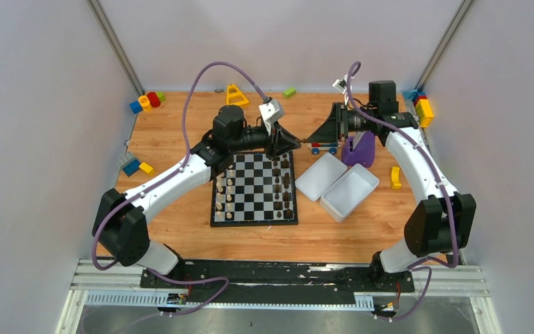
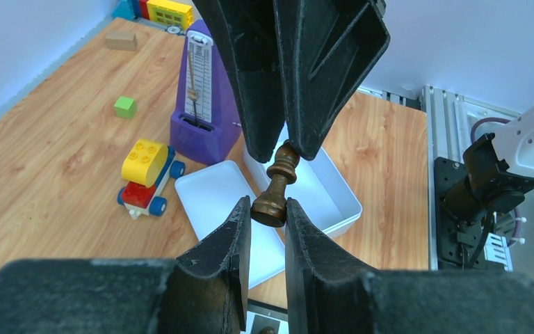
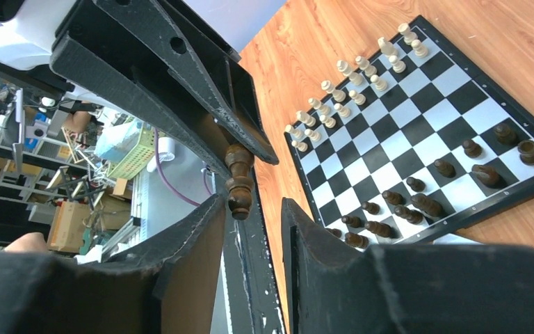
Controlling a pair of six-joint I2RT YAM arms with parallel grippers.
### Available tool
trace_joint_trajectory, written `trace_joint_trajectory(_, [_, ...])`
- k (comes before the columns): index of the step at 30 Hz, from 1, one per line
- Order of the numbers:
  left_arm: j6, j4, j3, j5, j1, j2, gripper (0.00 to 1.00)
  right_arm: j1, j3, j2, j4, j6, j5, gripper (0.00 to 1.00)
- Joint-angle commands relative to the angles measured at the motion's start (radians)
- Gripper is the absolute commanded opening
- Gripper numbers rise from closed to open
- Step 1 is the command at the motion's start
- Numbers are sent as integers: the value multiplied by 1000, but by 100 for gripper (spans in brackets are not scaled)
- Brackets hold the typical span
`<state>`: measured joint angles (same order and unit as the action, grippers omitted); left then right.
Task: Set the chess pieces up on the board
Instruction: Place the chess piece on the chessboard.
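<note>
A dark brown chess piece (image 2: 278, 184) hangs in the air between my two grippers, beyond the board's far right corner. My left gripper (image 2: 268, 209) is shut on its base. My right gripper (image 3: 250, 205) stands open around its head (image 3: 239, 182), with a gap to one finger. In the top view the left gripper (image 1: 299, 144) and right gripper (image 1: 311, 139) meet tip to tip. The board (image 1: 254, 221) carries cream pieces (image 1: 226, 195) along its left side and dark pieces (image 1: 285, 184) along its right. No dark piece lies tipped over.
A white tray (image 1: 351, 191) and its lid (image 1: 320, 175) lie right of the board. Behind them stand a purple metronome (image 1: 359, 149) and a toy car (image 1: 323, 147). Coloured blocks sit at the far corners (image 1: 146, 101), at the left (image 1: 133, 165) and at the right (image 1: 395, 177).
</note>
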<state>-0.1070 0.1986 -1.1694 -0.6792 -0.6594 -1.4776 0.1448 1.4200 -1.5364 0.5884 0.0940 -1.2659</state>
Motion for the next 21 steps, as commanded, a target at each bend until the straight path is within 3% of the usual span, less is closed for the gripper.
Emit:
trace_joint_trajectory(1, [-17,56,5,-7,4,-1,0,19,-4,-3,-64,33,-57,35])
trace_joint_trajectory(10, [-16,59,7,-8,3,-2,0,35,0,-19,-75,43,-73,27])
trace_joint_trajectory(21, [13,53,25,-9,4,6,0,36,2,-20,-76,34,-68,0])
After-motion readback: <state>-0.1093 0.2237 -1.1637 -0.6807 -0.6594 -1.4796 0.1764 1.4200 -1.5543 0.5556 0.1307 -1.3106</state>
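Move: The brown chess piece is held up in the air by its base in the left hand's fingertips, its middle about 2 cm to the right of that hand. From the open right hand the piece lies some 3 cm to the left and 1 cm back, at nearly the same height. Well below the right hand, about 26 cm, are the chessboard, 15 cm left and 1 cm back, the white lid, 5 cm right and 4 cm ahead, and the white box, 14 cm right and 2 cm back. The right fingers close on the head end of the brown chess piece and pinch it, after the right hand has eased about 1 cm to the left and a little back to bring its tips around the head. They go from roughly two fifths open to under a fifth; the left hand stays in place and keeps its grip on the base. ##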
